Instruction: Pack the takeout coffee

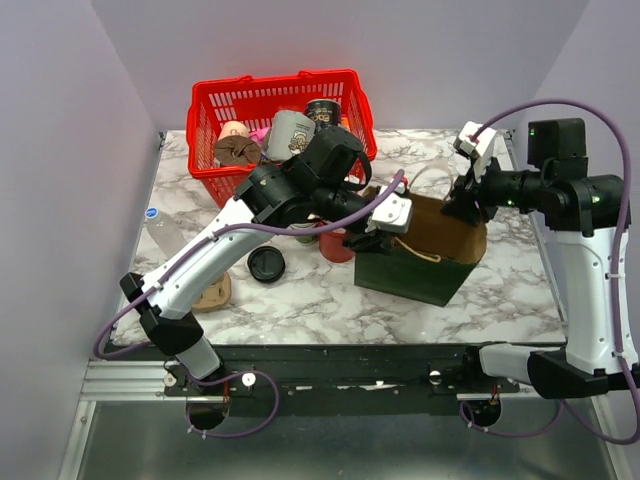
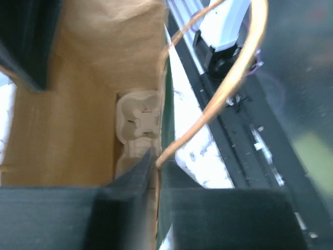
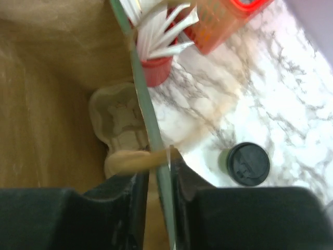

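A dark green paper bag [image 1: 425, 268] with a brown inside [image 2: 78, 104] stands open mid-table. A pulp cup carrier [image 2: 138, 117] lies at its bottom [image 3: 117, 120]. The takeout coffee [image 1: 266, 264] stands on the marble left of the bag, showing mostly its round black lid [image 3: 248, 164]. My left gripper [image 1: 372, 238] straddles the bag's front rim [image 2: 155, 161], jaws slightly open around the wall beside a paper handle [image 2: 218, 99]. My right gripper [image 1: 462, 210] straddles the back rim [image 3: 158, 156], also slightly open, with small gaps beside the wall.
A red cup of white sticks [image 3: 156, 73] stands just left of the bag [image 1: 335, 247]. A red basket [image 1: 275, 100] holding cups sits at the back. A clear bottle [image 1: 160, 228] stands by the left wall. A tan object [image 1: 213, 292] lies under the left arm.
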`<control>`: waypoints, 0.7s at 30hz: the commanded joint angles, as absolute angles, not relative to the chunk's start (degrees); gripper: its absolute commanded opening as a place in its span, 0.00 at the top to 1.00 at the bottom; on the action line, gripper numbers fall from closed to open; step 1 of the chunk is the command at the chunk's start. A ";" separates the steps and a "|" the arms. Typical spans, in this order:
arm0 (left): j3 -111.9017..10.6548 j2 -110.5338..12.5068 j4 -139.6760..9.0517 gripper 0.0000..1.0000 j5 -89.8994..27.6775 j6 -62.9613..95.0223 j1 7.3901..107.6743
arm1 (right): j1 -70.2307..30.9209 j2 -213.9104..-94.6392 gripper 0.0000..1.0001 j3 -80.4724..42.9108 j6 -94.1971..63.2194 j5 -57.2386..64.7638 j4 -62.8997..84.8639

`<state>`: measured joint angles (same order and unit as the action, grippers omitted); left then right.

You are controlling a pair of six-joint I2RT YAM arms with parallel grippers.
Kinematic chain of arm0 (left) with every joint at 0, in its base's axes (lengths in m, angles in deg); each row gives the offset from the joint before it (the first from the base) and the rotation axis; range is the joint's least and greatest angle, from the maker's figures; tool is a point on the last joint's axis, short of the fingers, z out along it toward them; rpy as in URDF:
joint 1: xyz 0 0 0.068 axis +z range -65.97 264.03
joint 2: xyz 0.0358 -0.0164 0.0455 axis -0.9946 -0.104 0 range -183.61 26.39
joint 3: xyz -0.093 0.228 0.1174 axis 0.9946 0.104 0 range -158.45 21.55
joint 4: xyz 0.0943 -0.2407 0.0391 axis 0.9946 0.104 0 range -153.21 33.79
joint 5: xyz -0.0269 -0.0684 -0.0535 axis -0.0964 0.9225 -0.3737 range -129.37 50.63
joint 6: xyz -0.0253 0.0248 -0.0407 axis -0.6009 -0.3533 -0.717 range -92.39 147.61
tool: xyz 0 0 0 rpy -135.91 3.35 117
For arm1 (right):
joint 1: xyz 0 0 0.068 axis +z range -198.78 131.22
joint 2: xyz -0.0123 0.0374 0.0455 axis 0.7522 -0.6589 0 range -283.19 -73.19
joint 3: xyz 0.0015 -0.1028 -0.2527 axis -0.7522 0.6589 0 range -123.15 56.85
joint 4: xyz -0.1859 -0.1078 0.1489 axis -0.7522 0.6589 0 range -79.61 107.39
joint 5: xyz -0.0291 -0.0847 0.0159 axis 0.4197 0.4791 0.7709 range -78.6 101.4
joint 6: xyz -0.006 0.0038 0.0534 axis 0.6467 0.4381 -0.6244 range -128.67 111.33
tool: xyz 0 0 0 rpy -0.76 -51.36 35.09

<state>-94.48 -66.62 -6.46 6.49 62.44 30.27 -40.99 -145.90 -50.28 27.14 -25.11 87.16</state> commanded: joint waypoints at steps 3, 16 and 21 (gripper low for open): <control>-88.51 -64.14 -9.49 0.14 2.65 62.51 29.89 | -41.14 -145.88 0.00 -42.39 25.34 -17.43 93.53; -82.70 -62.02 -16.10 0.02 1.32 60.13 29.89 | -41.22 -143.95 0.00 -40.10 27.27 -15.93 88.08; -80.50 -63.17 -15.31 0.02 2.64 62.06 29.89 | -41.22 -142.20 0.00 -31.94 30.96 -15.93 83.79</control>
<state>-82.57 -63.12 -14.52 1.38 61.02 30.27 -40.99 -143.63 -37.54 27.53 -17.07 86.77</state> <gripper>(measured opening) 0.985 0.995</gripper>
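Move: The brown-lined paper bag is between my hands. Its middle lies about 5 cm ahead and 6 cm right of my left hand at its near rim, 13 cm down, and 5 cm back and 5 cm left of my right hand at its far rim, just as far down. The red straw cup stands some 8 cm ahead and 9 cm left of my left hand, 20 cm below; the lidded coffee roughly 13 cm ahead and 8 cm right of my right hand, 20 cm lower. I spread both grippers from barely parted to wide open, letting go of the bag's rims and handles, while both hands sink beside its mouth. My left hand drops about 4 cm, easing slightly forward; my right goes down some 7 cm with a short pause midway, drifting a little right as its wrist tips down roughly 10 degrees. ##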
